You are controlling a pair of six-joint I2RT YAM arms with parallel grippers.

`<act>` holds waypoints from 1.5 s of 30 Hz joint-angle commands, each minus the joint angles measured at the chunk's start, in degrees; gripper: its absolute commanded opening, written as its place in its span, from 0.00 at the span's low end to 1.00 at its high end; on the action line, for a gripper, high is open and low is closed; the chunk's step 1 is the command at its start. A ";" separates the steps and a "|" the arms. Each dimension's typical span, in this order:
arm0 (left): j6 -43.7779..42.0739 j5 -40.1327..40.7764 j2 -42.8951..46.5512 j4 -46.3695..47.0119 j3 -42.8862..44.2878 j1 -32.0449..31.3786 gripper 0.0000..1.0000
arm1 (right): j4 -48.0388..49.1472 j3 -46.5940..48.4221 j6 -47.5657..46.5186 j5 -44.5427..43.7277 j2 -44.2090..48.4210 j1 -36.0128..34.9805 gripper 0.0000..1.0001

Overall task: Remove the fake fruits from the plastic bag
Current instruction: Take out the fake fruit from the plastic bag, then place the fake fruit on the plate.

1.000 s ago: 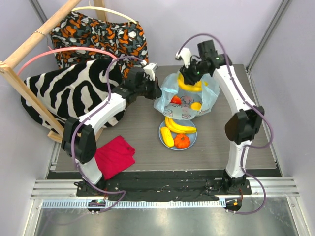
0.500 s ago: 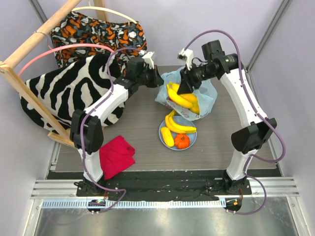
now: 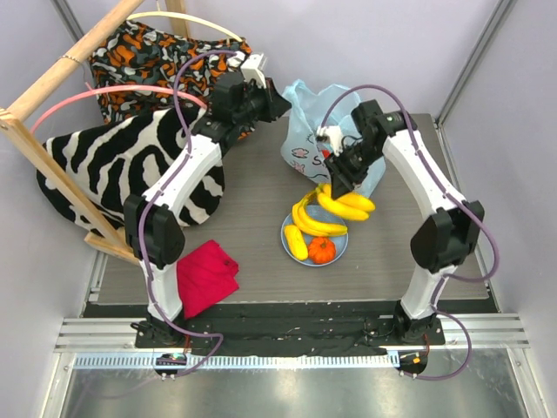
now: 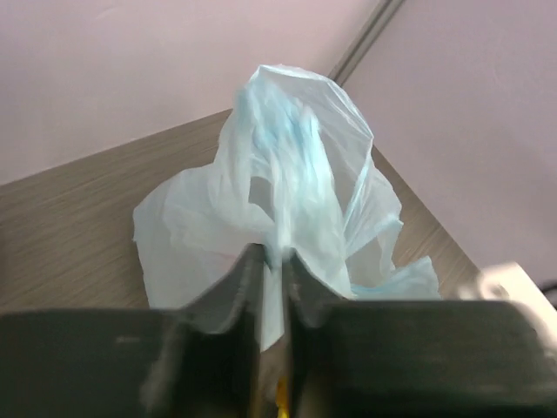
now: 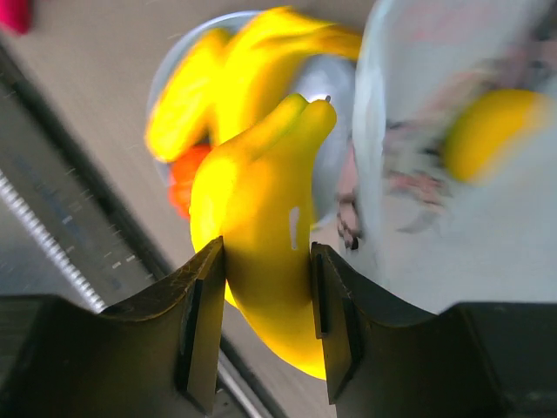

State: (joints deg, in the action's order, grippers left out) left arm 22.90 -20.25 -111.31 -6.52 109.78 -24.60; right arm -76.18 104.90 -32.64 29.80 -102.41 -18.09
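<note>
The light-blue plastic bag [image 3: 315, 122] hangs crumpled at the back of the table. My left gripper [image 3: 267, 101] is shut on its upper edge; the left wrist view shows the film [image 4: 287, 183] pinched between my fingertips [image 4: 272, 261]. My right gripper [image 3: 339, 185] is shut on a yellow banana bunch [image 3: 350, 207], held outside the bag just above the plate's far edge. In the right wrist view the bunch [image 5: 261, 226] sits between my fingers [image 5: 268, 257]. A yellow fruit [image 5: 492, 131] shows through the bag. The plate [image 3: 340, 246] holds another banana bunch [image 3: 313, 225], an oblong yellow piece [image 3: 296, 243] and the ribbed orange one [image 3: 322, 251].
A red cloth [image 3: 204, 277] lies front left. A zebra-print cushion [image 3: 122, 165], an orange patterned cushion [image 3: 174, 57] and a wooden frame [image 3: 52, 165] fill the left and back left.
My right gripper has pulled the banana bunch out of the bag and lowered it towards the plate. My left gripper has raised the bag up and back.
</note>
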 commanded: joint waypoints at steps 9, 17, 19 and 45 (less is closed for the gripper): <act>-5.23 4.16 11.19 -4.81 -7.29 0.61 0.64 | 12.54 -1.80 6.53 -11.51 -4.03 0.51 0.17; -6.64 4.96 14.62 -6.66 -12.74 0.87 0.64 | 25.54 -10.06 11.02 -20.83 -1.74 -4.67 0.15; -6.72 4.96 14.54 -6.75 -13.10 0.96 0.64 | 26.61 -11.99 11.90 -22.93 -1.48 -6.77 0.15; -4.53 3.11 12.43 -5.25 -11.51 0.96 0.64 | 28.63 -15.60 18.76 -28.14 0.11 -18.12 0.13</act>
State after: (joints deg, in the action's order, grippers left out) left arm 17.78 -16.14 -99.48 -13.98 96.71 -24.08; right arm -48.14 87.94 -15.86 -1.96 -105.30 -35.09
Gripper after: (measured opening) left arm 0.641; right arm 0.463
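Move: The bananas still held by the right gripper are bound for the plate, its middle about 4 cm back and 4 cm to the left of that hand, some 17 cm lower. On the plate, the other banana bunch lies 3 cm farther out than its middle, the pumpkin 4 cm nearer and 2 cm to the right. The plastic bag's middle is about 13 cm straight ahead of the right hand and 9 cm lower. From the left hand, which holds up its edge, it lies roughly 5 cm back, 12 cm right and 20 cm lower. Open the left gripper to let go of the bag's edge, then draw it back and left about 5 cm with a slight dip. Keep the right gripper shut on the bananas: swing it briefly forward, then lower it some 10 cm while easing left, down towards the plate's far side against the bunch there, tipping the fingers towards straight down. ##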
